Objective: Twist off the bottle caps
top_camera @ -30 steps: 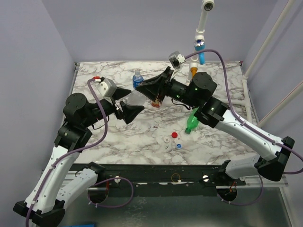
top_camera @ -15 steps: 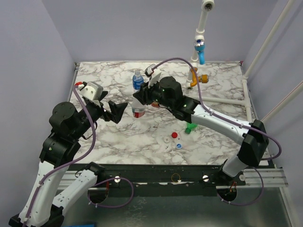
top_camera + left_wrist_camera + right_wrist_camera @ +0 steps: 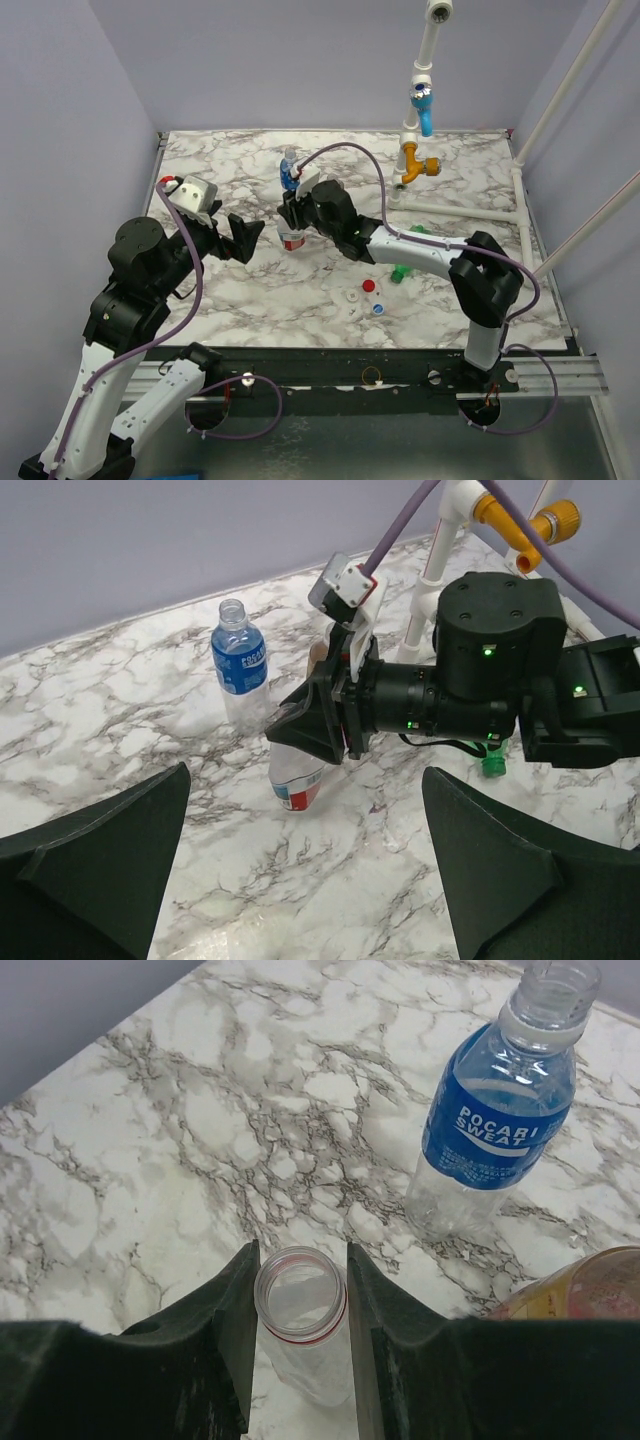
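My right gripper (image 3: 300,1300) is shut on the neck of the clear bottle with the red-white label (image 3: 291,240), which stands upright with an open, capless mouth (image 3: 300,1290). In the left wrist view that bottle (image 3: 298,780) sits under the right gripper (image 3: 320,730). My left gripper (image 3: 247,238) hangs open to its left, holding nothing, and both its fingers (image 3: 90,865) are well apart from the bottle. The blue-label bottle (image 3: 289,168) stands behind, also capless (image 3: 555,990). An amber bottle (image 3: 590,1290) shows beside it. Red (image 3: 368,286), white (image 3: 353,297) and bluish (image 3: 378,308) caps lie loose near the front.
A green bottle (image 3: 403,270) lies partly under the right forearm. An orange fitting (image 3: 418,165) and a blue one (image 3: 425,110) sit on white pipes at the back right. The right arm stretches across the table's middle.
The right arm has swung left and lowered the red-white bottle toward the table. The left gripper has let go of it and drawn back to the left, staying open.
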Available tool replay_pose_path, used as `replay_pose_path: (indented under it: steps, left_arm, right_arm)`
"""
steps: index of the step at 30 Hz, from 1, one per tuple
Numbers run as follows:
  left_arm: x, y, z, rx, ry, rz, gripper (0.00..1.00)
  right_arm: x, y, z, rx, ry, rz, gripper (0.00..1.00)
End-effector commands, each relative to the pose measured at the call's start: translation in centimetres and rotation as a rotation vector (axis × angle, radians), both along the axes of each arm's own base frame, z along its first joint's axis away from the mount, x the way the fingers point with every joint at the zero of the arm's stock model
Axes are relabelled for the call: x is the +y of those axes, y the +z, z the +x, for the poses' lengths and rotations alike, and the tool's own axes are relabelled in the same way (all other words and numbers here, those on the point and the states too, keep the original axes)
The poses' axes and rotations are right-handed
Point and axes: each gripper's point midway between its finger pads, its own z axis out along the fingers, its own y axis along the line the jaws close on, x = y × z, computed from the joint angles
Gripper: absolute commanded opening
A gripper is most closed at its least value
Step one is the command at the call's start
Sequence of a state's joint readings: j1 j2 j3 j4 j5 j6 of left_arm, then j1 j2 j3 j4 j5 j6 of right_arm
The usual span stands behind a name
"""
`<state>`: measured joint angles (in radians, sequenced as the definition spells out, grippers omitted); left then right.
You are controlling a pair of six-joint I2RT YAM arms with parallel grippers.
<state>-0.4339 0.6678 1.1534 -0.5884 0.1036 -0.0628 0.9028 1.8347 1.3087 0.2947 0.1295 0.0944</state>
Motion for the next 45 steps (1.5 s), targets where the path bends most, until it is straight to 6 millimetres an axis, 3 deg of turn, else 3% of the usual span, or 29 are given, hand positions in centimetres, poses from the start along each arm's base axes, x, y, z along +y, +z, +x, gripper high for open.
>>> replay_pose_path:
  steps: [1,9,16,24,29,34,37,40,43,45]
  left_arm:
    - [0.0,-0.3,-0.5,0.019,-0.010,0.010,0.99]
    - [-0.3,-0.5,-0.6,0.024,-0.030,0.012,0.99]
    - [-0.5,-0.2,-0.5,0.015,-0.041,0.014,0.99]
    - [-1.0,-0.4,-0.6,0.018,-0.071,0.016,0.99]
    - [-1.1,-0.5,-0.6,0.020,-0.081,0.016,0.99]
    - [-1.3,-0.3,-0.7,0.018,-0.091,0.012,0.99]
    - [-1.4,-0.3,-0.7,0.020,-0.094,0.012,0.99]
    - [-1.5,-0.1,-0.7,0.018,-0.101,0.010,0.99]
    - [-1.6,-0.1,-0.8,0.019,-0.111,0.010,0.99]
    - [-1.8,-0.2,-0.8,0.020,-0.122,0.010,0.99]
  right_arm:
    - [0.1,-1.2,1.6,-0.044,-0.043,0.012,0.10]
    - [-0.8,-3.7,1.6,-0.048,-0.073,-0.012,0.17]
    - [-0.9,-4.1,1.4,-0.036,-0.070,-0.012,0.47]
    - [-1.1,-2.2,1.4,-0.048,-0.077,0.012,0.69]
    - [-1.1,-0.3,1.1,-0.060,-0.069,0.040,0.75]
    - [-1.7,2.0,0.6,-0.069,-0.070,0.069,0.90]
    - [-2.7,3.5,-0.7,-0.045,-0.070,0.099,0.99]
    - [-4.5,4.6,-2.9,-0.001,-0.073,0.130,1.00]
    - [-7.0,3.6,-6.2,0.103,-0.092,0.125,1.00]
    - [-9.3,1.8,-8.3,0.202,-0.148,0.105,1.00]
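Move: Pinched near its open mouth, the clear red-label bottle hangs almost over its spot on the tabletop, roughly 18 cm below the right hand and 1 cm ahead. The blue-label bottle stands about 12 cm straight ahead of that hand, the amber bottle some 7 cm ahead and 9 cm to its right, their middles about 8 cm below it. From the left hand the spot lies about 15 cm ahead, 8 cm right and 36 cm below. Lowering the clear bottle the last 2.5 cm or so towards the tabletop, the right hand then holds nearly still while its fingers spread from their narrow grip to wide open, letting go of the bottle's upper end. It then pulls away, speeding up: about 8 cm up and some 5 cm each back and to the right. ##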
